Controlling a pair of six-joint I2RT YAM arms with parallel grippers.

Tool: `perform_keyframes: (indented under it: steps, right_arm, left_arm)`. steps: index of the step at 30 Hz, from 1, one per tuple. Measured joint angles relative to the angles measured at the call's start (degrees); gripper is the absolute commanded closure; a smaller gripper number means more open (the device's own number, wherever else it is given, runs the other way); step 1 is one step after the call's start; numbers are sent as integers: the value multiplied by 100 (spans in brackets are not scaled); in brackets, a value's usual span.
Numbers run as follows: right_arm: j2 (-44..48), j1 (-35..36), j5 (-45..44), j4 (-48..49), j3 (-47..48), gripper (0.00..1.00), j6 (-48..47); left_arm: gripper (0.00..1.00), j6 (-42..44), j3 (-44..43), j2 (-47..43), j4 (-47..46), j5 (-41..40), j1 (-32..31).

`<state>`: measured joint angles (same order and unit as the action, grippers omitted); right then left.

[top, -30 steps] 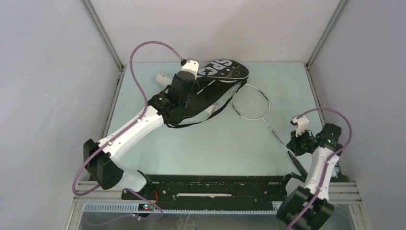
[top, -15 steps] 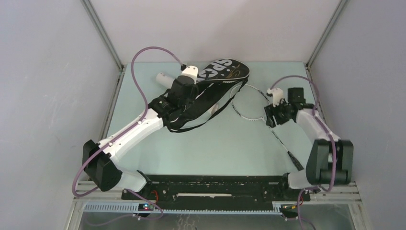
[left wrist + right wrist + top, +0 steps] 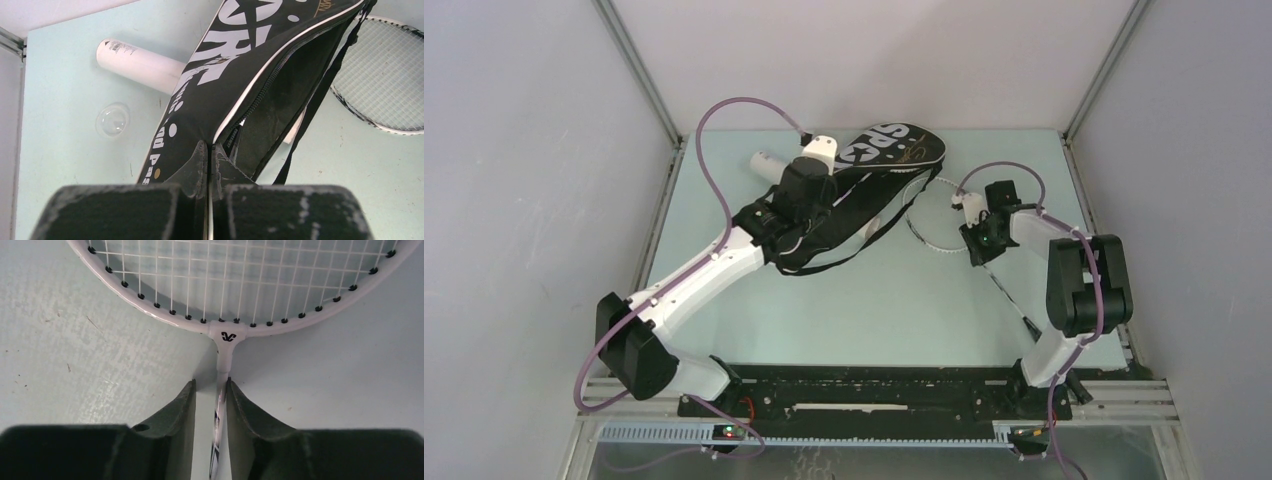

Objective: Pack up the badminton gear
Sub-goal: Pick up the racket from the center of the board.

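The black bag (image 3: 894, 145) lettered in white lies at the back, and its zipped mouth (image 3: 280, 85) gapes. My left gripper (image 3: 816, 190) is shut on the bag's edge (image 3: 206, 150) near the narrow end. A silver-white racquet (image 3: 1009, 295) lies to the right, its head (image 3: 385, 85) beside the bag. My right gripper (image 3: 980, 238) is low over the racquet's throat (image 3: 227, 335). Its jaws are open, astride the thin shaft (image 3: 220, 390). The shaft rests against the right finger, with a gap on the left. A long white tube (image 3: 762, 160) pokes out from under the bag (image 3: 135, 65).
A clear round cap (image 3: 112, 120) lies on the pale green table (image 3: 874, 310) near the tube. The bag's black strap (image 3: 824, 262) loops out in front of it. Grey walls close in the table on both sides and at the back.
My right arm has swung from the table's right side forward and left to the racquet's throat. Its jaws have opened and now straddle the shaft. The left arm has barely shifted.
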<state>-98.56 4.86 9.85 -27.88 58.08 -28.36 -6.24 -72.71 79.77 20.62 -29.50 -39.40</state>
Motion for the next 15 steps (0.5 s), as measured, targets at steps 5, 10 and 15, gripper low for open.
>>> perform_keyframes:
  steps: [5,10,15]
  right_arm:
    - [-146,81,-61,-216,188,100,22]
    - [-151,-26,44,-284,243,100,70]
    - [127,-647,166,-363,251,100,96]
  left_arm:
    - [100,-42,0,-4,-11,31,22]
    - [100,-192,0,-4,-11,103,22]
    - [100,-581,0,-4,13,118,33]
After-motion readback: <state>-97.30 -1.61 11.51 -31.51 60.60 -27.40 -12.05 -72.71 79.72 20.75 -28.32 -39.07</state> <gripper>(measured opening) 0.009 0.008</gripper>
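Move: The racket's shaft, just below the head, already runs between the right hand's half-open fingers, at pad height and barely 1 cm right of centre. The racket head's middle lies about 13 cm ahead and 10 cm left of that hand, the handle some 23 cm back and 18 cm right, and the held-up bag's middle about 16 cm ahead, 28 cm left and 8 cm higher. From the left hand the shaft is roughly 45 cm right, 4 cm back and 24 cm below. Staying low over the board, the right hand first shuts its fingers and pinches the racket's shaft just below the head. It then carries the racket about 3 cm to the right, away from the bag, rising some 1.5 cm and turning slightly clockwise. The left hand stays put, keeping its pinch on the bag's edge and rolling about 5 degrees, left side down. ##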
